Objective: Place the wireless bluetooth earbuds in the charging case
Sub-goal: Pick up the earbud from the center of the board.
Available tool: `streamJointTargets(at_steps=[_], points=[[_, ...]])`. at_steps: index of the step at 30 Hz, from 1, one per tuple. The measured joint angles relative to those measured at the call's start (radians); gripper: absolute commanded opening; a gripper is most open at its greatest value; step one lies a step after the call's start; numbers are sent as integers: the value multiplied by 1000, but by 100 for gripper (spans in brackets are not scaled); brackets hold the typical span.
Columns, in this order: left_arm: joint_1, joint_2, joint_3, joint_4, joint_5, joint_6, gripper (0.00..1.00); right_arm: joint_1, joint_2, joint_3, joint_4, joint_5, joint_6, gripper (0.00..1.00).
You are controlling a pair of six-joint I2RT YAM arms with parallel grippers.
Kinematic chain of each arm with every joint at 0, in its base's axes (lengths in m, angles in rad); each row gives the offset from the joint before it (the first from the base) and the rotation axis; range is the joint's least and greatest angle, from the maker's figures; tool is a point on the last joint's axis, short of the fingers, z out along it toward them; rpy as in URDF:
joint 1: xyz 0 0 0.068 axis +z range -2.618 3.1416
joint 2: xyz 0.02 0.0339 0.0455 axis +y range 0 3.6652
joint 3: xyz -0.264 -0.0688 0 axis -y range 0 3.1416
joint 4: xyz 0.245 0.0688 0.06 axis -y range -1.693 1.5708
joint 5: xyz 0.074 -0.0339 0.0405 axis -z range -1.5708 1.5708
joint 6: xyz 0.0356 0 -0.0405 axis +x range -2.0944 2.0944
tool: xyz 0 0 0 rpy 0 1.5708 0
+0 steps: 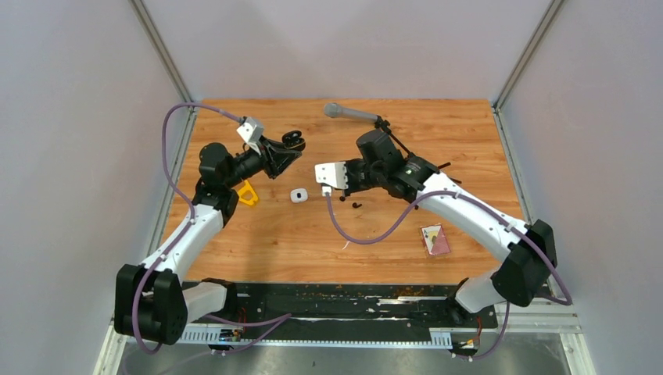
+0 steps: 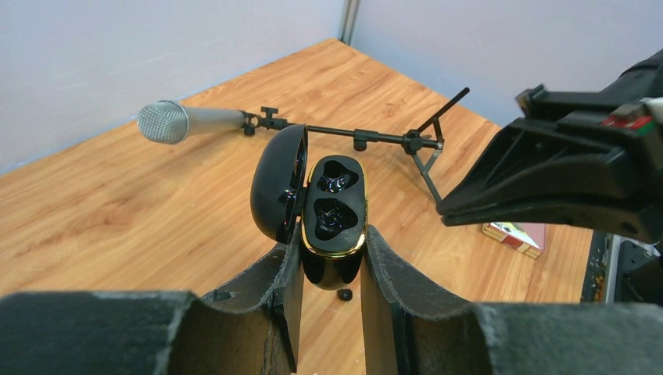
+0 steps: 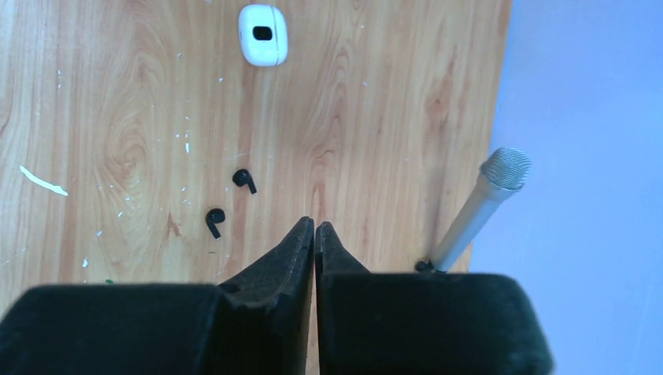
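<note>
My left gripper point(image 2: 332, 262) is shut on a black charging case point(image 2: 335, 207) with a gold rim, held above the table at the back left point(image 1: 293, 141). The lid stands open and both sockets look empty. Two black earbuds point(image 3: 245, 180) point(image 3: 214, 221) lie on the wood, seen from above as specks point(image 1: 344, 199) point(image 1: 357, 205). My right gripper point(image 3: 314, 224) hangs over the table just behind them, shut with nothing between its fingers point(image 1: 353, 181). A small closed white case point(image 3: 264, 35) point(image 1: 298, 195) lies beyond the earbuds. No white earbuds are in view.
A grey microphone point(image 1: 338, 110) point(image 2: 164, 121) point(image 3: 504, 168) on a black tripod stands at the back, close to my right gripper. A yellow piece point(image 1: 248, 193) lies by the left arm. A small card box point(image 1: 435, 240) point(image 2: 512, 234) sits at the right. A thin white sliver point(image 3: 39, 180) lies on the wood.
</note>
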Motion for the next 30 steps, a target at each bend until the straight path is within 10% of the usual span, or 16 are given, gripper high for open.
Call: streamJointTargets(at_steps=[16, 30], points=[[-6, -49, 0, -19, 1, -3, 0, -200, 374, 58, -188, -80, 17, 34], [-6, -62, 0, -63, 1, 6, 0, -206, 508, 117, -156, -45, -19, 36]])
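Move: The near black earbud, alone on the board, lies about 3 cm ahead of the right hand, 4 cm to its right and some 20 cm below. At the same level, the other black earbud is roughly 5 cm straight ahead of that hand, and the closed white case about 6 cm ahead and 12 cm left. From the left hand, the near earbud lies about 2 cm ahead, 16 cm right and 27 cm below. The right hand swoops about 18 cm down and some 6 cm right towards the near earbud, tipping steeper, fingers opening. ##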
